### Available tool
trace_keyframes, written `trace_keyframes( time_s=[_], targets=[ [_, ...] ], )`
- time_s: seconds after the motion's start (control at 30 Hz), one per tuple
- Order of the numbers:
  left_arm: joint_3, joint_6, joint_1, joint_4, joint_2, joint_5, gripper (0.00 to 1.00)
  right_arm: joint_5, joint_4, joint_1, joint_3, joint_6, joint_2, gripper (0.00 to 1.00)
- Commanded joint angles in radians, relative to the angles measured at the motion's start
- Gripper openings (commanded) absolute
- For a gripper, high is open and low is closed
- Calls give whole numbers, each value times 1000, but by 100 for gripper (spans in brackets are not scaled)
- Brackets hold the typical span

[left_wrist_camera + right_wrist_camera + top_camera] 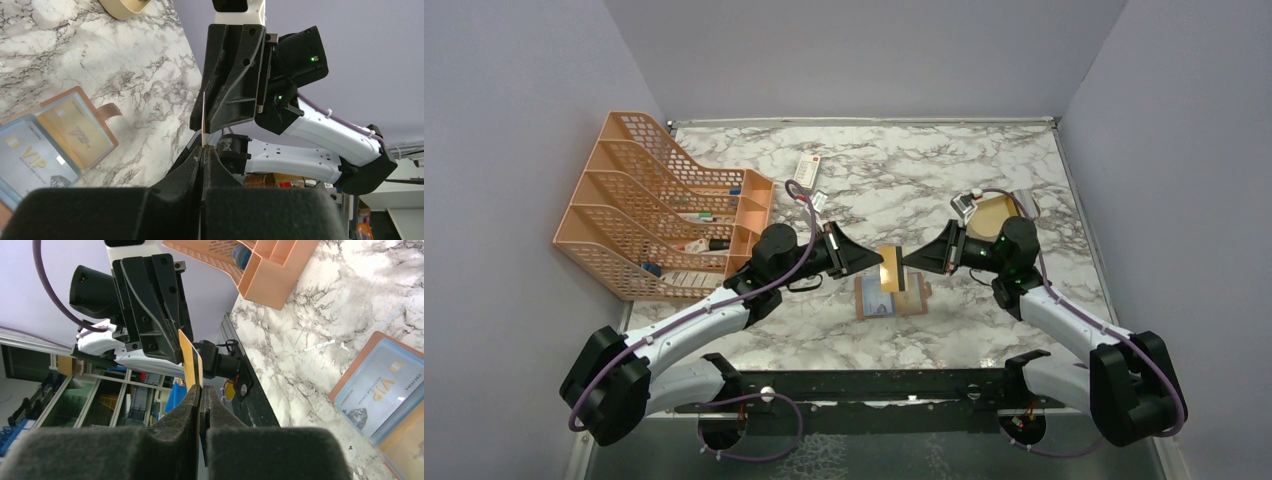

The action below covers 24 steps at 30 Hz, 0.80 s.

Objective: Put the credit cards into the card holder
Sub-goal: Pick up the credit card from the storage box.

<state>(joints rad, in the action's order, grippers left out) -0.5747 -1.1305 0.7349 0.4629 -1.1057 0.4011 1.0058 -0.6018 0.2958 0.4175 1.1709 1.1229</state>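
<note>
A gold credit card [890, 268] hangs about level in the air between both grippers, high above the card holder [864, 302]. My left gripper [879, 263] is shut on the card's left edge, which is a thin line [203, 115] running into its tips [202, 147]. From the right, my right gripper [906, 262] has its jaws close together round the same card [189, 357] at its tips [201, 387]. The brown card holder [107, 112] lies open and flat, with a pale blue VIP card [30, 160] and a gold card [75, 132] in its slots.
An orange mesh file rack [664, 200] stands at the left. A tan shallow box [994, 215] sits behind the right arm. A white remote-like item [808, 170] lies at the back middle. The black base rail [874, 385] runs along the near edge.
</note>
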Motion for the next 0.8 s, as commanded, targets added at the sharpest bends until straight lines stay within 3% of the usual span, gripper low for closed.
trace_keyframes(
  time_s=[0.0,0.17,0.4,0.53,0.77],
  targets=[
    [34,38,0,52,3,7,0,23,95,8,6,-96,11,23],
    [77,54,0,45,3,-20,0,-64,292,8,36,-228,-20,38],
    [72,115,-3,-101,-22,-96,0,-377,713,8,160,-604,2,41],
    [37,150,-6,-178,-72,-117,0,-495,799,7,206,-717,68,43],
    [0,166,-15,-191,-185,-75,0,-519,835,8,248,-780,233,49]
  ],
)
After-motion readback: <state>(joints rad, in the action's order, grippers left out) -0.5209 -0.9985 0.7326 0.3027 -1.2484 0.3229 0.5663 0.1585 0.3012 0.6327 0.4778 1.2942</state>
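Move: The card holder lies open on the table below both hands. From the left hand, which already grips the card's left edge, it is about 2 cm ahead, 3 cm to the right and 20 cm down. From the right hand, still on the card's right edge, it is about 2 cm ahead, 1 cm to the left and 19 cm down. The storage box stands roughly 18 cm farther out than the holder and 24 cm to its right. Down towards the card holder go both hands, the left by about 11 cm with the card kept in its shut fingers, tips tilting some 20 degrees downward. The right opens to about half, comes free of the card's right edge and sinks about 12 cm, swinging forward and out to the right as its fingers pitch down nearly 40 degrees. ##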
